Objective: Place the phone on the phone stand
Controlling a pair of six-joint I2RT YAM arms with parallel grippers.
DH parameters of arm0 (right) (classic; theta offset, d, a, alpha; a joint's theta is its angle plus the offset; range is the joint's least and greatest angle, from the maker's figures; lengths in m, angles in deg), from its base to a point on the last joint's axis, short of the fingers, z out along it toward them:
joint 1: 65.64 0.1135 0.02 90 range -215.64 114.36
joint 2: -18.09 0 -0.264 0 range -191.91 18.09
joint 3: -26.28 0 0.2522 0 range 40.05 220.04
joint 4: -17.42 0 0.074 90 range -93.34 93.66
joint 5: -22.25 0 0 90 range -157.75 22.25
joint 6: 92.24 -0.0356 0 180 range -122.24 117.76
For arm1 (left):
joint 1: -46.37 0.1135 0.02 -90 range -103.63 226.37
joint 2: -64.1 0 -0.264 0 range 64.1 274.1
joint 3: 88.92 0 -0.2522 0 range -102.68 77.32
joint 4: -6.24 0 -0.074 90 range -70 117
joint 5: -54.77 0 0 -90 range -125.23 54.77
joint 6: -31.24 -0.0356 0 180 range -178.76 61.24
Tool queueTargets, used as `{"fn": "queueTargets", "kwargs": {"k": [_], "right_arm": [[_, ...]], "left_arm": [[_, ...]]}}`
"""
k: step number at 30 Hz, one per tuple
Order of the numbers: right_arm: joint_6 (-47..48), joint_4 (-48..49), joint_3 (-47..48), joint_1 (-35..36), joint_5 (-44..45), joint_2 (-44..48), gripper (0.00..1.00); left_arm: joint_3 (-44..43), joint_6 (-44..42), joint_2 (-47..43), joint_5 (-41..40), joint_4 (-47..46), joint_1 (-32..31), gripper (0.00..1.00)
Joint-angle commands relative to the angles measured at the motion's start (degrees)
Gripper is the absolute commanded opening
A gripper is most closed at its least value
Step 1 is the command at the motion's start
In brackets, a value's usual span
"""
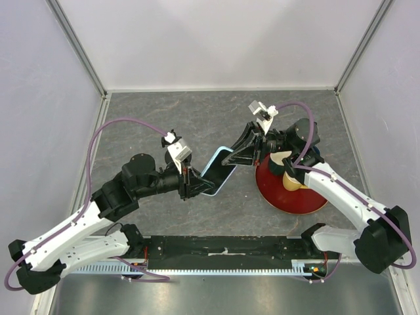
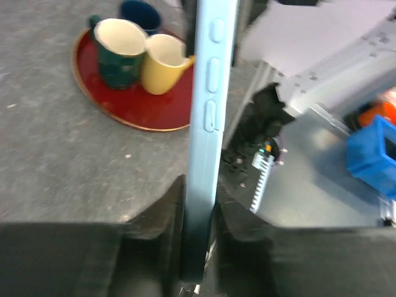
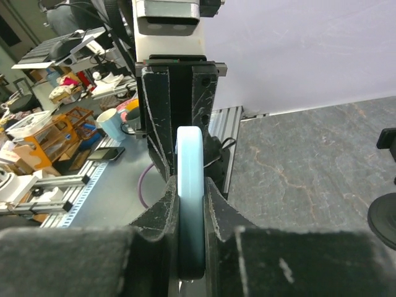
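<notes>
The phone point(image 1: 218, 172), with a pale blue rim and a dark screen, hangs above the table between both arms. My left gripper point(image 1: 193, 184) is opening around its lower left end, and my right gripper point(image 1: 239, 154) is shut on its upper right end. In the left wrist view the phone's point(image 2: 210, 93) buttoned edge stands upright between my left gripper's point(image 2: 199, 204) jaws. In the right wrist view the phone's point(image 3: 190, 154) rounded end sits pinched in my right gripper point(image 3: 190, 198). What looks like the phone stand point(image 3: 383, 213), a black disc cut off by the frame's right edge, is hidden in the top view.
A round red tray point(image 1: 289, 193) lies on the grey mat under my right arm. It carries a green mug point(image 2: 117, 52), a yellow mug point(image 2: 162, 65) and a dark blue mug point(image 2: 141, 13). White walls close in the back and sides.
</notes>
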Motion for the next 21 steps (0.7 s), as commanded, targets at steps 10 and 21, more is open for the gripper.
{"fn": "queueTargets", "kwargs": {"k": [10,21], "right_arm": [[21.9,-30.5,6.1,0.5,38.5,3.1,0.0],[26.4,-35.7,6.8,0.2,46.8,2.9,0.0]], "left_arm": [[-8.0,13.3,0.5,-55.0,20.6,0.3,0.64],[-2.9,4.2,9.7,-48.4,17.4,18.3,0.61]]}}
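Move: The phone stand stands well ahead of the left hand, about 22 cm forward, 12 cm to its left and 18 cm lower. From the right hand it is some 18 cm forward, 22 cm left and 23 cm lower. Both hands pinch the tilted phone: its middle is roughly 4 cm right, 2 cm ahead and 3 cm above the left hand. The green mug lies about 10 cm ahead of the right hand, 17 cm to its right and 31 cm below. Leftward and forward the left hand swings, opening off the phone, some 24 cm towards the phone stand; first nearly level, then sinking, it turns counter-clockwise until its open fingers point forward and down. The right hand keeps its pinch on the phone and carries it about 13 cm forward and 8 cm down, turning some 45 degrees clockwise, fingers dipping towards the stand side. ##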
